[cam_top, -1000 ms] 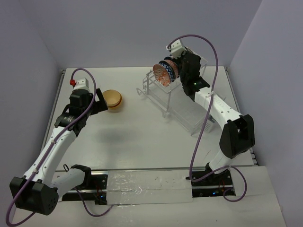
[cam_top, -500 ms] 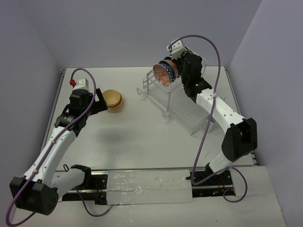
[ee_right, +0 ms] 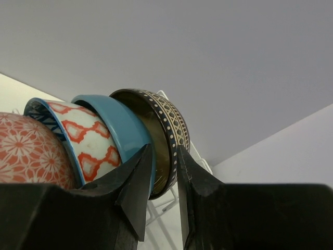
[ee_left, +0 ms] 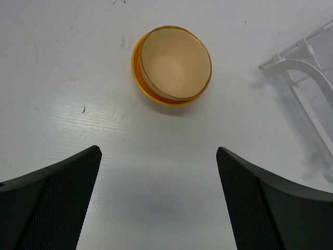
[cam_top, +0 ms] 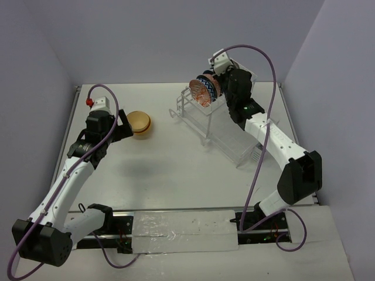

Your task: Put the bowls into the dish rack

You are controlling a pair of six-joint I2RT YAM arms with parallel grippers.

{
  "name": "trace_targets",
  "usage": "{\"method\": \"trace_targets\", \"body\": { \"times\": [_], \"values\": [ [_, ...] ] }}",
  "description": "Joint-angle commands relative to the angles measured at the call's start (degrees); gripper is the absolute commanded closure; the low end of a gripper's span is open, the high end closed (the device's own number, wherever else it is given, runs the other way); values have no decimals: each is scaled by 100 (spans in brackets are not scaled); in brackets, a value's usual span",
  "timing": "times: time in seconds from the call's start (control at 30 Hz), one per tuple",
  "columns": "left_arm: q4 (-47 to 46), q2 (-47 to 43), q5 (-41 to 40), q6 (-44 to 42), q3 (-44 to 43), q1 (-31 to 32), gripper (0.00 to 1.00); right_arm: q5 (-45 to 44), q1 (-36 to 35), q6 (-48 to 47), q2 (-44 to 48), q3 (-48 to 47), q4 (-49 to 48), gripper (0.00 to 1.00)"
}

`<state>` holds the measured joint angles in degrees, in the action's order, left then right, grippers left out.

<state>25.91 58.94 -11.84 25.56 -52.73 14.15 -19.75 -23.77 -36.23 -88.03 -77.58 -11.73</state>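
Observation:
Several bowls (cam_top: 204, 89) stand on edge in the top of the white wire dish rack (cam_top: 229, 139). The right wrist view shows them in a row: red floral (ee_right: 26, 153), zigzag-patterned (ee_right: 86, 138), blue (ee_right: 122, 125) and a dark bowl with a cream lattice band (ee_right: 174, 122). My right gripper (ee_right: 164, 152) straddles the dark bowl's rim, its jaws slightly apart with a thin gap beside the rim. An orange-yellow bowl (ee_left: 174, 65) with a tan bowl nested in it sits on the table (cam_top: 139, 123). My left gripper (ee_left: 158, 151) hovers wide open just short of it, holding nothing.
The rack's lower clear tray (cam_top: 243, 146) reaches toward the right arm's base. A white wire corner of the rack (ee_left: 304, 78) shows at the right of the left wrist view. Walls enclose the white table (cam_top: 176, 175) at the back and both sides.
The right gripper's jaws have eased apart around the dark bowl's rim, and the right arm's elbow has swung slightly right. The left arm has not moved.

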Motion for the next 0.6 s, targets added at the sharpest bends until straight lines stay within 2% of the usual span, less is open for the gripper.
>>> {"method": "trace_targets", "body": {
  "times": [0.0,0.33,0.57],
  "values": [
    [-236,-146,59,-60,-18,-27,2,155,-49,300,461,76,56,66],
    [-244,-154,41,-16,-9,-53,2,762,-58,1161,1139,59,373,62],
    [-244,-172,24,1,8,-71,2,-64,65,1337,577,-678,750,63]
  ]
}}
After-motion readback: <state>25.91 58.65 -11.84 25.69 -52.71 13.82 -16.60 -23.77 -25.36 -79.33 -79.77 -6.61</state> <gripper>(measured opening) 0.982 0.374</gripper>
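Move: The right hand, its fingers part open and astride the near rim of the dark patterned bowl, has that bowl's middle roughly 4 cm ahead, 1 cm to the left and 1 cm lower in the dish rack. The teal bowl stands some 4 cm left and 2 cm ahead of the hand, the red-and-white bowl about 8 cm left and level with it, both 2 cm down. From the waiting left hand the dark patterned bowl lies about 20 cm ahead, 43 cm right and 14 cm above. Back and up: the right hand draws off the rim of the dark patterned bowl towards its base, slowly at first, then climbing steeply, some 6 cm up and just over 4 cm back, easing very slightly forward at the end. The wrist rolls about 15 degrees, its left side rising, while the fingers stay part open and come clear of the bowl. ##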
